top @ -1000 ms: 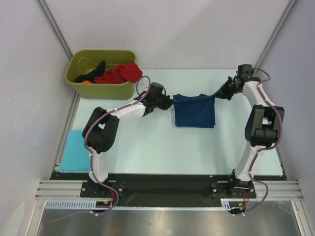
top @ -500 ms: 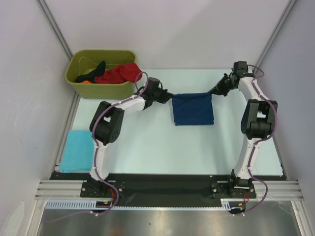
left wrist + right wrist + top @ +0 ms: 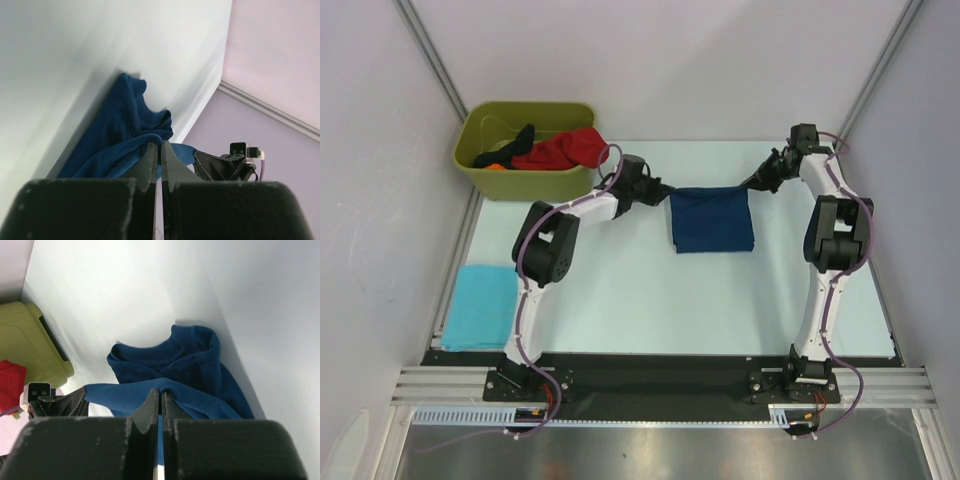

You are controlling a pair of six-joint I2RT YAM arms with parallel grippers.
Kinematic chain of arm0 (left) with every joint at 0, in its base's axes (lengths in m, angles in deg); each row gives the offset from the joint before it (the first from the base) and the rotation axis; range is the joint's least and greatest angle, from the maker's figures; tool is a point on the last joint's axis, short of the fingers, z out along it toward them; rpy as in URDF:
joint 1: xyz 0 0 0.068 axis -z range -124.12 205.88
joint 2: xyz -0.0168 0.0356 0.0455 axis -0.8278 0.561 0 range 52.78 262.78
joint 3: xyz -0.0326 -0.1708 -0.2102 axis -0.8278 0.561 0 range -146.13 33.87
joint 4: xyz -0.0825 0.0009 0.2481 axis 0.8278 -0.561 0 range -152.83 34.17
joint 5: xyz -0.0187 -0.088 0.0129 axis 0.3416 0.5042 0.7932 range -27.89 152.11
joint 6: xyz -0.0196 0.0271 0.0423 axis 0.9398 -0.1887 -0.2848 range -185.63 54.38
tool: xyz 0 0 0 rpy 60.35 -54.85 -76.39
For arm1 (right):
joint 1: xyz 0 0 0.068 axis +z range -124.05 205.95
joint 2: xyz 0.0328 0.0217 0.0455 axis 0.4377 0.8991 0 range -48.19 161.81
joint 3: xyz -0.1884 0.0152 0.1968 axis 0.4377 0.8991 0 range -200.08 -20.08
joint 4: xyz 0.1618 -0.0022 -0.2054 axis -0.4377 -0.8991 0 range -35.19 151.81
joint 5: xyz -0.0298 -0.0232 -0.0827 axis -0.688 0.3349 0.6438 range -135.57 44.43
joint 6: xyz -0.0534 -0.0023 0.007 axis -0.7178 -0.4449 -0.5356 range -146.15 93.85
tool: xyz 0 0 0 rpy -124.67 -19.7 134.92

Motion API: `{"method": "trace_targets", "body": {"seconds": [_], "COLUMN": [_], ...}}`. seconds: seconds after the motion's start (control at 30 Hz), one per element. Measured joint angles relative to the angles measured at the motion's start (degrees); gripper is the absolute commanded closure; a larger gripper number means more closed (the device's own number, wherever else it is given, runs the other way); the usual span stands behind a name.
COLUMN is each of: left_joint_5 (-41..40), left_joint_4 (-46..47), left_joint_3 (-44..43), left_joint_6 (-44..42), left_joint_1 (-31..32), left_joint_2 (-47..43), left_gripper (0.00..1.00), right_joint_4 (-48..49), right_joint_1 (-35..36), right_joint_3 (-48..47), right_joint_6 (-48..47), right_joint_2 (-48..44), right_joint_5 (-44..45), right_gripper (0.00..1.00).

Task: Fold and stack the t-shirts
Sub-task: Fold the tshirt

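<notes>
A navy blue t-shirt (image 3: 712, 220) lies folded at the back middle of the table, its far edge lifted and pulled taut between both grippers. My left gripper (image 3: 664, 196) is shut on its left far corner (image 3: 125, 150); my right gripper (image 3: 752, 185) is shut on the right far corner (image 3: 165, 390). The collar (image 3: 165, 347) shows in the right wrist view, lying on the table beyond the taut edge. A light turquoise t-shirt (image 3: 480, 306) lies folded at the near left. Red (image 3: 563, 150) and black (image 3: 520, 138) t-shirts sit in the bin.
The olive-green bin (image 3: 527, 150) stands at the back left corner, close to my left forearm. Walls close the table on the left, back and right. Bare table (image 3: 650, 300) lies in front of the navy shirt.
Both grippers have moved toward the back of the table, carrying the navy shirt's far edge with them and stretching it flatter. Both arms have stretched out farther.
</notes>
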Motion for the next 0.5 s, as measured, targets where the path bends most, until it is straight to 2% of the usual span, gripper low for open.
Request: {"method": "trace_targets", "body": {"seconds": [0.1, 0.13, 0.2, 0.27, 0.4, 0.43, 0.5], "left_joint_5": [0.3, 0.4, 0.4, 0.5, 0.8, 0.9, 0.9], "left_joint_4": [-0.2, -0.2, -0.2, -0.5, -0.6, -1.2, -3.7], "left_joint_3": [-2.0, -2.5, -3.5, -4.9, -6.9, -7.3, -9.1], "left_joint_6": [-0.1, -0.1, -0.2, -0.7, -2.1, -2.8, -5.6], "left_joint_1": [-0.3, -0.4, -0.6, -0.8, -1.7, -2.1, -3.2], "left_joint_2": [1.4, 1.8, 2.6, 3.8, 5.7, 6.1, 6.6], "left_gripper": [1.00, 1.00, 0.98, 0.82, 0.57, 0.42, 0.32], "right_joint_4": [-0.2, -0.2, -0.2, 0.0, 0.7, 1.1, 0.2], "right_joint_1": [-0.1, -0.1, -0.2, -0.3, -1.2, -1.6, -2.8], "right_joint_3": [-1.7, -2.3, -3.6, -5.0, -11.1, -13.5, -18.8], "right_joint_6": [0.2, 0.3, 0.6, 1.3, 2.6, 2.8, 2.9], "right_joint_2": [1.5, 2.1, 3.1, 4.4, 9.6, 11.5, 15.3], "right_joint_5": [-0.4, -0.5, -0.8, -1.1, -1.9, -1.9, -2.3], "right_gripper": [0.98, 0.93, 0.88, 0.74, 0.61, 0.57, 0.53]}}
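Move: The t-shirt's raised edge is already pinched in both hands, and its collar end lies beneath it on the table. The middle of that end is about 4 cm ahead of the left hand, 10 cm to its right and 4 cm below. From the right hand it is about 4 cm ahead, 10 cm to the left and 4 cm below. The folded body's middle sits some 7 cm back and 11 cm right of the left hand, 5 cm below. The green bin stands roughly 34 cm left and 8 cm ahead of the left hand. The t-shirt's held edge is carried forward over its collar end while both hands sink about 2 cm; then both grippers open and let go. The left travels some 4 cm forward in all, the right about 6, quickening at the end, and as the fingers open they part sideways, left hand to the left, right hand to the right, a couple of centimetres each. ##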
